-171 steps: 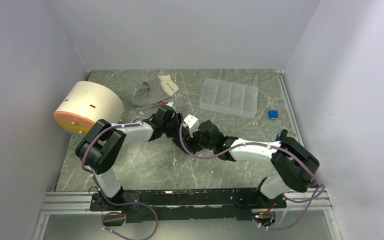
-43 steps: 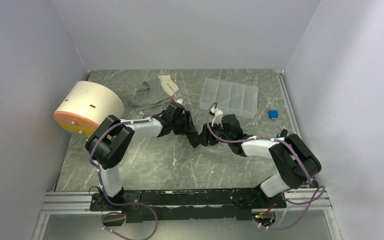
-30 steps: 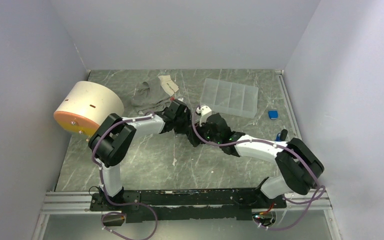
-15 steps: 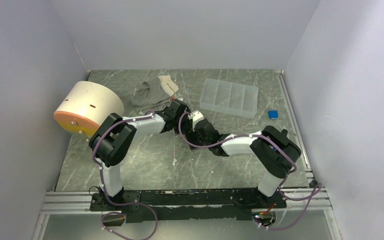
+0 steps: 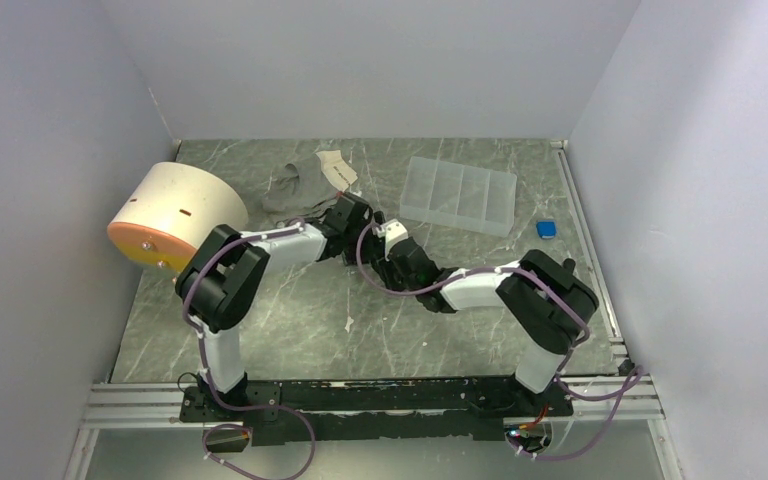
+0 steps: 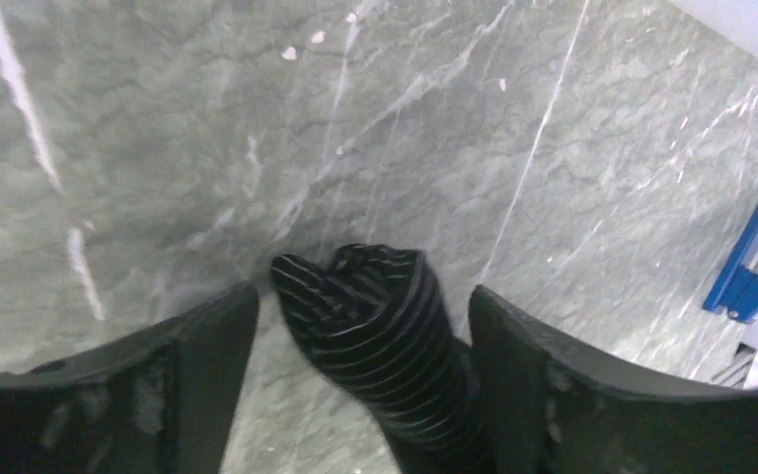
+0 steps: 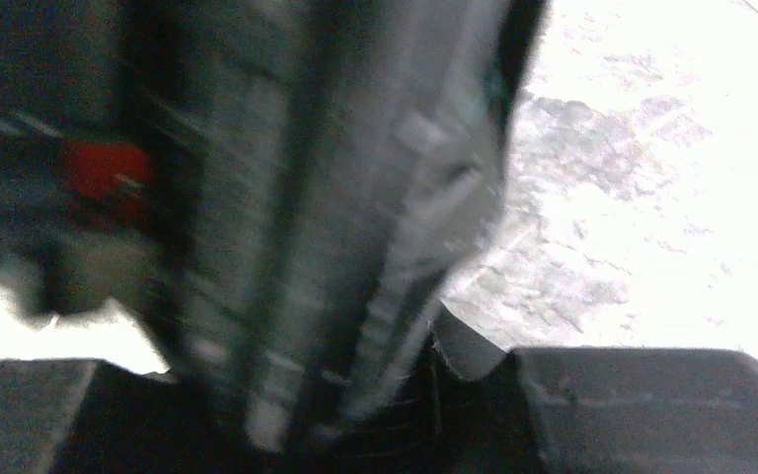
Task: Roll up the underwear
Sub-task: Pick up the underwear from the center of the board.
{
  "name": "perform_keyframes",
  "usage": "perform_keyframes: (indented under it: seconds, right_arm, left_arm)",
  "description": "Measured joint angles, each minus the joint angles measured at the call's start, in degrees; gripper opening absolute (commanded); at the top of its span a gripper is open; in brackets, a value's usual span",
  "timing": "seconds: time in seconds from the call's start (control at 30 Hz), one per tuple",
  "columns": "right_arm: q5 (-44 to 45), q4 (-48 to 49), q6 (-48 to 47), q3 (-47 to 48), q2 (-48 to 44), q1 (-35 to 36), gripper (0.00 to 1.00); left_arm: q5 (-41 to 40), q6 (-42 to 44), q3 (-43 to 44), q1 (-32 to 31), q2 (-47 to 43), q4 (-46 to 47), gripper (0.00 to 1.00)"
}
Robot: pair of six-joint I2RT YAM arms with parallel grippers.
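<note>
The underwear (image 6: 380, 306) is a tight black ribbed roll held above the marble table by my right gripper. My left gripper (image 6: 362, 296) straddles it, open, with bare table showing between the left finger (image 6: 197, 346) and the roll. In the top view both grippers meet mid-table: the left gripper (image 5: 352, 222) and the right gripper (image 5: 387, 248) almost touch, and the roll is hidden under them. The right wrist view is blurred. Dark ribbed underwear (image 7: 424, 405) fills the space between my right gripper's (image 7: 306, 370) fingers, which are shut on it.
A cream cylinder with an orange face (image 5: 175, 212) lies at the left. A grey garment pile (image 5: 305, 182) sits behind the left gripper. At the back right stands a clear compartment tray (image 5: 458, 195), with a small blue object (image 5: 547, 229) beside it.
My right arm has swung left, up against the left gripper, and its jaws have closed on the roll. The left jaws have opened off it.
</note>
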Motion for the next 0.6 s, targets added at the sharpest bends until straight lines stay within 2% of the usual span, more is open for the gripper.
perform_keyframes:
  seconds: [0.17,0.37,0.6]
  right_arm:
    - [-3.1,-0.7,3.3,-3.2,-3.6,-3.3,0.0]
    - [-8.3,-8.9,7.3,-4.1,-10.8,-12.0,0.0]
    - [-18.6,-14.7,11.2,1.7,-16.2,-21.8,0.0]
  left_arm:
    - [2.0,0.0,-2.2,3.4,-3.0,-0.9,0.96]
    - [1.8,1.4,-7.8,7.5,-14.3,-2.8,0.96]
    - [3.7,3.1,-14.4,7.4,-26.0,-0.3,0.95]
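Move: The rolled underwear is already pinched in the right fingers. Its middle lies about 3 cm ahead and 2 cm left of that hand, and some 2 cm back and 1 cm right of the left hand, whose opening fingers straddle its far part. From the right hand the clear tray's middle is roughly 15 cm ahead and 15 cm right; the grey cloth is about 10 cm ahead and 15 cm left of the left hand. Sideways first, then upward, the two hands part: the right keeps its grip on the roll and draws it about 8 cm right, climbing as much and easing 4 cm forward towards the tray, the wrist rolling left side up and turning slightly clockwise. The left spreads its fingers wide, lets go, and backs off about 7 cm left, then 9 cm up. ##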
